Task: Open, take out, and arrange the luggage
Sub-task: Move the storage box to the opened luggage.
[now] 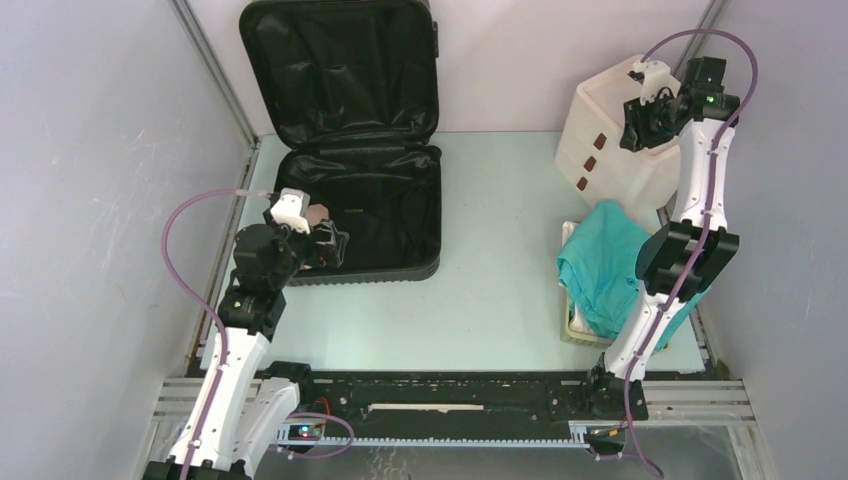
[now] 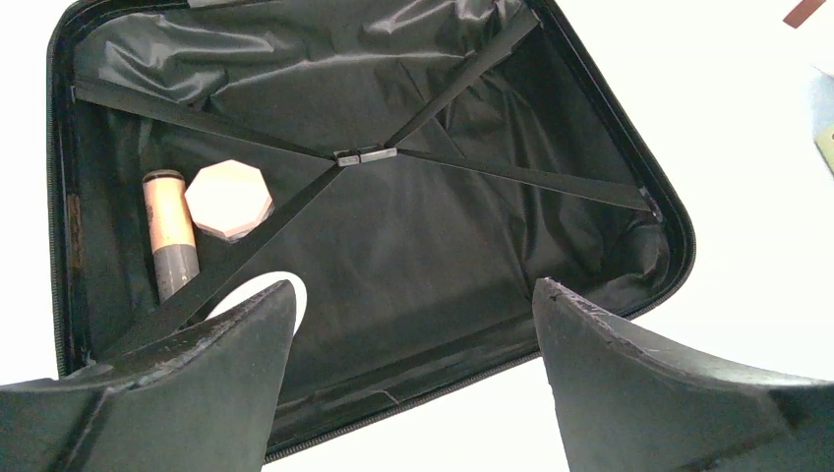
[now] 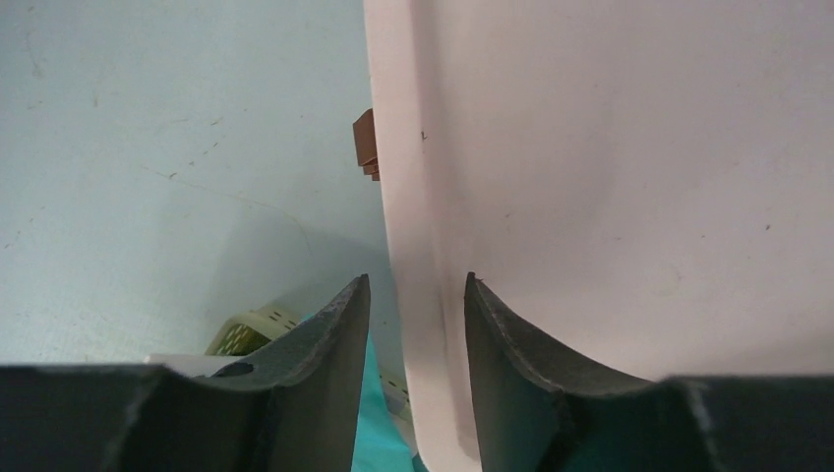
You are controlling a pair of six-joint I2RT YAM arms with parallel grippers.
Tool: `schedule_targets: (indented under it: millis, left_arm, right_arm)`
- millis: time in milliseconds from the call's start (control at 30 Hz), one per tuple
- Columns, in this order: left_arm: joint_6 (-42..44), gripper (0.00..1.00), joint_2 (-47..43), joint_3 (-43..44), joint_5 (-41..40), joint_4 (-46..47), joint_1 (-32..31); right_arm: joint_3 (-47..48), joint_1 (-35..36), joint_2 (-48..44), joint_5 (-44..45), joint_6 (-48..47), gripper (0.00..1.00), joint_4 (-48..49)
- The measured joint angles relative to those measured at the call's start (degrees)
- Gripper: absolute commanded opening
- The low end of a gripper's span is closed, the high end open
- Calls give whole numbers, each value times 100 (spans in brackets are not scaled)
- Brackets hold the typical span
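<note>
The luggage (image 1: 385, 215) lies open at the back left, its lid leaning on the wall. Its black lining (image 2: 433, 246) is crossed by buckled straps (image 2: 364, 154). In the left corner of the case lie a beige and grey tube (image 2: 169, 236) and a pink octagonal compact (image 2: 228, 200). My left gripper (image 1: 328, 240) (image 2: 413, 305) hovers open over the case's near left part, holding nothing. My right gripper (image 1: 636, 128) (image 3: 415, 300) straddles the front wall of the white drawer box (image 3: 610, 177), its jaws narrowed, with a sliver of gap on the left side.
The white three-drawer box (image 1: 610, 150) stands at the back right, with brown handles (image 3: 366, 143). A teal cloth (image 1: 605, 265) drapes over a pale slatted basket (image 1: 575, 325) (image 3: 246, 329) in front of it. Grey walls close both sides.
</note>
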Motion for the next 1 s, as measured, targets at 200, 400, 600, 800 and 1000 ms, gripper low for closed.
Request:
schedule_targets:
  millis: [200,400,600,800,1000]
  left_arm:
    - [0,93,13,0,15,4,-2]
    - [-7,94,81,0,107,4,0]
    - [-9,94,103,0,240,9,-2]
    - [-9,93,103,0,391,13,-2]
    - [-11,93,122,0,463,26,-4]
  right_arm:
    - [33,28,42,59,-181,17,15]
    - [-83,72,-26,-35,-520,0,90]
    - [-557,289,-348,-33,-555,0,219]
    - [-831,675,-566,-48,-437,0,177]
    - [-1032,1088,-721,-90,-372,0,177]
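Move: The storage box stands with its near-left top rim already between the right hand's half-open fingers, its middle some 8 cm ahead, 5 cm to the right and 12 cm below. The opened luggage lies about level with this hand, some 65 cm to its left and 20 cm lower; the basket of teal clothes is roughly 20 cm back, 3 cm right and 17 cm lower. From the left hand the box is about 28 cm ahead, 77 cm right and 10 cm lower. The storage box's near-left top rim is pinched as the right hand's half-open fingers shut on it almost in place; then, keeping that grip, the hand drags the box left towards the opened luggage by about 10 cm, drawing back slightly at an even height while turning some 15 degrees counter-clockwise. ##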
